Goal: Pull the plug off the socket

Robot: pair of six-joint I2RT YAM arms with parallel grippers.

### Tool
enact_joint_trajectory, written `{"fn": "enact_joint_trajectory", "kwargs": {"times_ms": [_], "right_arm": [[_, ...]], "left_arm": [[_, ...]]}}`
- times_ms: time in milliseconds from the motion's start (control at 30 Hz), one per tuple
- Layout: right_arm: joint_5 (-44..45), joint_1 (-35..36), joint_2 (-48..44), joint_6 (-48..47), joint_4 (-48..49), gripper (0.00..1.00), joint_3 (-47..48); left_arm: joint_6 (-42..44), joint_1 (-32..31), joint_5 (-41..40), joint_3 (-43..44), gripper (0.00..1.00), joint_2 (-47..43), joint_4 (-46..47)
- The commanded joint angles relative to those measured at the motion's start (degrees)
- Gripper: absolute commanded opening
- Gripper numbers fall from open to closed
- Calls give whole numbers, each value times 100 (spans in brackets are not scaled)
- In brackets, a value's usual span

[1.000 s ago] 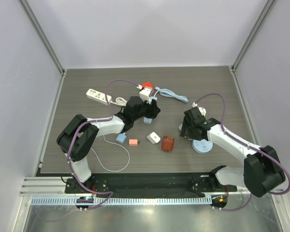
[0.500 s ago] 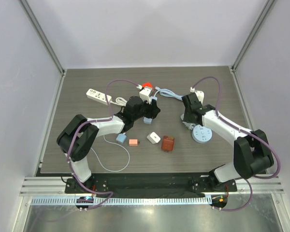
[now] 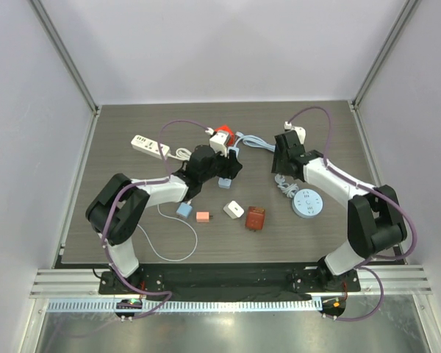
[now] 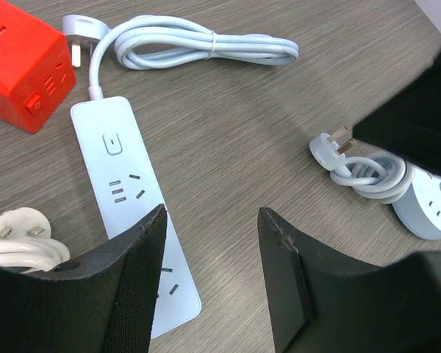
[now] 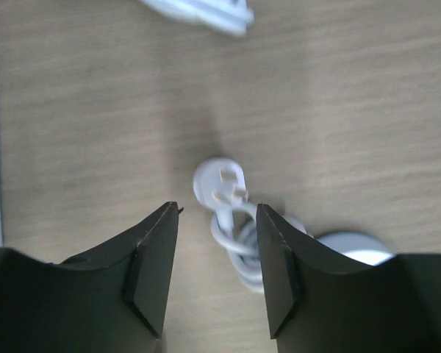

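Observation:
A red cube socket (image 3: 222,132) lies at the back centre. In the left wrist view the cube (image 4: 22,66) is at top left and a white plug (image 4: 15,232) lies at the lower left. My left gripper (image 3: 228,173) is open and empty over the pale blue power strip (image 4: 132,206). My right gripper (image 3: 281,173) is open and empty, above the loose plug (image 5: 219,187) of the round socket (image 3: 309,202).
A white power strip (image 3: 149,145) lies at the back left. A coiled blue cord (image 4: 198,48) lies behind the strip. A white charger (image 3: 234,209), a pink adapter (image 3: 203,217), a small blue adapter (image 3: 184,210) and a brown block (image 3: 255,218) lie near the middle front.
My right arm has swung from over the round socket toward the back, and is now above its coiled cord. The left arm has stayed in place.

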Motion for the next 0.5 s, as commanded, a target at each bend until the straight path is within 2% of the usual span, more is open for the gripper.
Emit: {"fn": "enact_joint_trajectory", "kwargs": {"times_ms": [0, 133, 300, 433, 467], "right_arm": [[-270, 4, -670, 176, 51, 53, -376], [-498, -5, -1241, 325, 121, 61, -833], [-1050, 4, -1866, 685, 375, 67, -1352], [-1289, 13, -2332, 1106, 788, 72, -1914], [-1281, 21, -2533, 1151, 798, 74, -2116]], "left_arm": [[33, 40, 47, 59, 54, -74, 313], [-169, 40, 144, -125, 54, -162, 541], [-415, 22, 179, -652, 54, -504, 972], [-661, 14, 197, -1083, 55, -1215, 700], [-801, 14, 301, -1423, 55, -1617, 656]]}}
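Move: The right hand is empty and hovers over the cord's plug head, which lies roughly 4 cm ahead of it and 8 cm below. From that plug, the round socket sits about 9 cm to the right and 8 cm nearer, and the brown plug some 8 cm left and 13 cm nearer. From the left hand, the plug head is about 15 cm right and 2 cm ahead, the blue strip's middle 8 cm straight ahead, and the white plug 7 cm straight back, all roughly 10 cm below. Touching nothing, the right hand draws back towards its base about 7 cm, away from the cord's plug head, ending slightly higher; its already part-open fingers spread clearly wider and it rolls some 15 degrees, left side up. The left hand, still after a brief pause, then backs off about 4 cm and a little left, away from the blue strip, fingers staying half open. ##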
